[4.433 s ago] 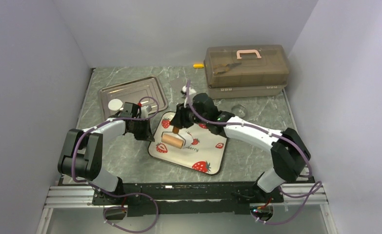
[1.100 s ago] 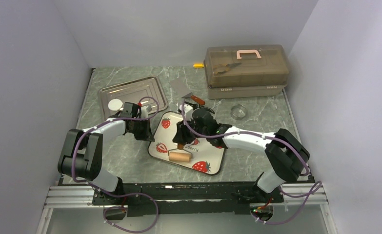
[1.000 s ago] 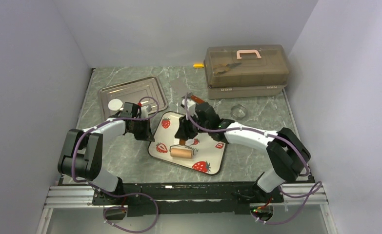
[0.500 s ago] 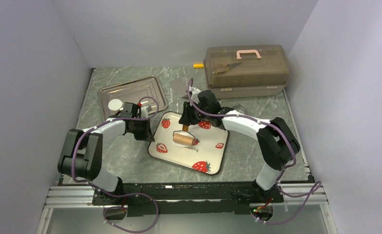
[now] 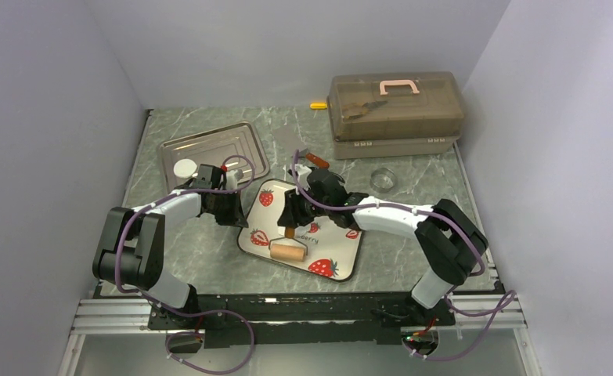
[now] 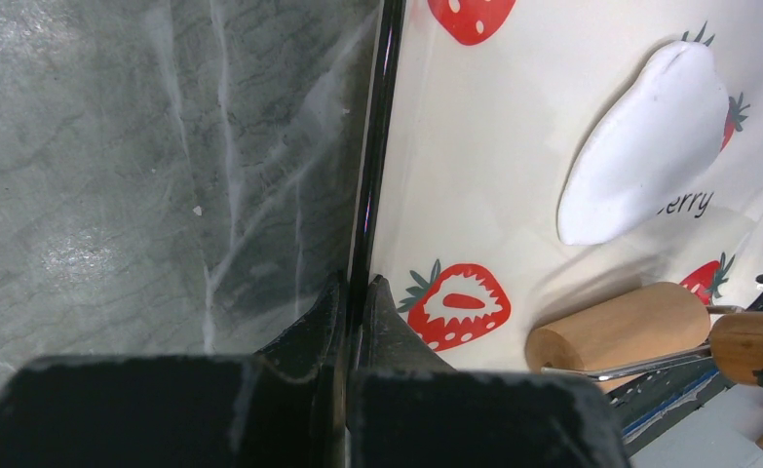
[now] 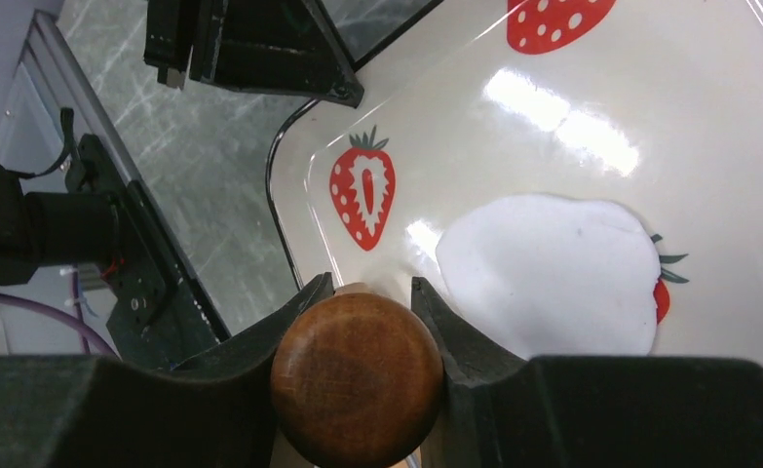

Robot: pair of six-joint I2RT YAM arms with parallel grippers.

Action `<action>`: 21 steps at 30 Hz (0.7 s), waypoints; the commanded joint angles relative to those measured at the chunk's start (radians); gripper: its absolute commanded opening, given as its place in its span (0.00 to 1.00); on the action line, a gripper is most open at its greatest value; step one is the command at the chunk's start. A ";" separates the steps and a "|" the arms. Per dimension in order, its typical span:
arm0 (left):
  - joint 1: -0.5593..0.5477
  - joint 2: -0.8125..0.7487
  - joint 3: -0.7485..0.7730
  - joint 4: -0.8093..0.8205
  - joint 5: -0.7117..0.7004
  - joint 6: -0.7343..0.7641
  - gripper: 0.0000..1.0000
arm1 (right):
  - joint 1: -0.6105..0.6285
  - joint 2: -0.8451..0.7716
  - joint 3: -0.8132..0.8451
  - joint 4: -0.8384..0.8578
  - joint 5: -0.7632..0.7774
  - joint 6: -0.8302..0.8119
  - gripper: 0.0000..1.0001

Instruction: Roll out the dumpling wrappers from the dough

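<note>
A flattened white patch of dough (image 6: 645,146) lies on the strawberry plate (image 6: 475,195), also seen in the right wrist view as the dough (image 7: 553,278). My right gripper (image 7: 370,285) is shut on the round brown handle (image 7: 358,375) of the wooden roller (image 5: 287,251), which rests on the plate's near part, just off the dough. From above, the right gripper (image 5: 290,221) hides the dough. My left gripper (image 6: 355,288) is shut on the plate's black left rim (image 6: 377,146). One round white dumpling wrapper (image 5: 184,168) lies in the metal tray (image 5: 225,141).
A brown toolbox (image 5: 395,106) with a pink handle stands at the back right. A metal ring (image 5: 382,180) sits in front of it. A scraper (image 5: 307,157) lies behind the plate, and a small yellow object (image 5: 318,105) by the back wall.
The right gripper has rolled the roller away over the dough and back toward the plate's near edge. The left gripper has kept its hold on the rim without moving.
</note>
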State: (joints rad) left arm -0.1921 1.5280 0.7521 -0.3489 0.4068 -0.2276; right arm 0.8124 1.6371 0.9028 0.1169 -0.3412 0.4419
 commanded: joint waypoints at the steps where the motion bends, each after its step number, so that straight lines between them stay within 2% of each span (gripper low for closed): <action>1: 0.013 0.005 0.011 0.011 -0.059 -0.009 0.00 | -0.010 -0.008 0.052 -0.222 0.005 -0.148 0.00; 7: 0.013 -0.008 0.009 0.012 -0.066 -0.008 0.00 | -0.093 -0.038 0.249 -0.173 -0.106 -0.131 0.00; 12: 0.014 -0.015 0.006 0.014 -0.068 -0.007 0.00 | -0.125 0.030 0.310 -0.197 0.038 -0.160 0.00; 16: 0.016 -0.017 0.006 0.015 -0.067 -0.009 0.00 | -0.124 0.094 0.268 -0.190 0.083 -0.165 0.00; 21: 0.016 -0.012 0.007 0.015 -0.064 -0.009 0.00 | -0.091 0.126 0.134 -0.188 0.180 -0.182 0.00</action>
State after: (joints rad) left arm -0.1909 1.5276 0.7521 -0.3485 0.4080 -0.2279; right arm 0.6846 1.7409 1.1316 -0.0357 -0.2745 0.3164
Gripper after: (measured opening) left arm 0.032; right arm 0.351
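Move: The dough lies some 3 cm ahead of my right hand and 1 cm to its right, about 8 cm lower. The roller on the handle I hold sits about 5 cm behind that hand and 6 cm below it, at the dough's near side. The tray rim in my left fingers is 13 cm to the left of my right hand and 3 cm ahead. From my left hand, the dough is about 14 cm to the right, level with it fore and aft, and 1 cm lower. Keeping hold of the handle, I lift the roller off the tray at the dough's near side and swing my right hand forward in an arc, climbing nearly 7 cm as it goes, then bring it down about 5 cm so the roller comes onto the middle of the dough, some 8 cm farther out. My left hand stays still, pinching the tray rim. ##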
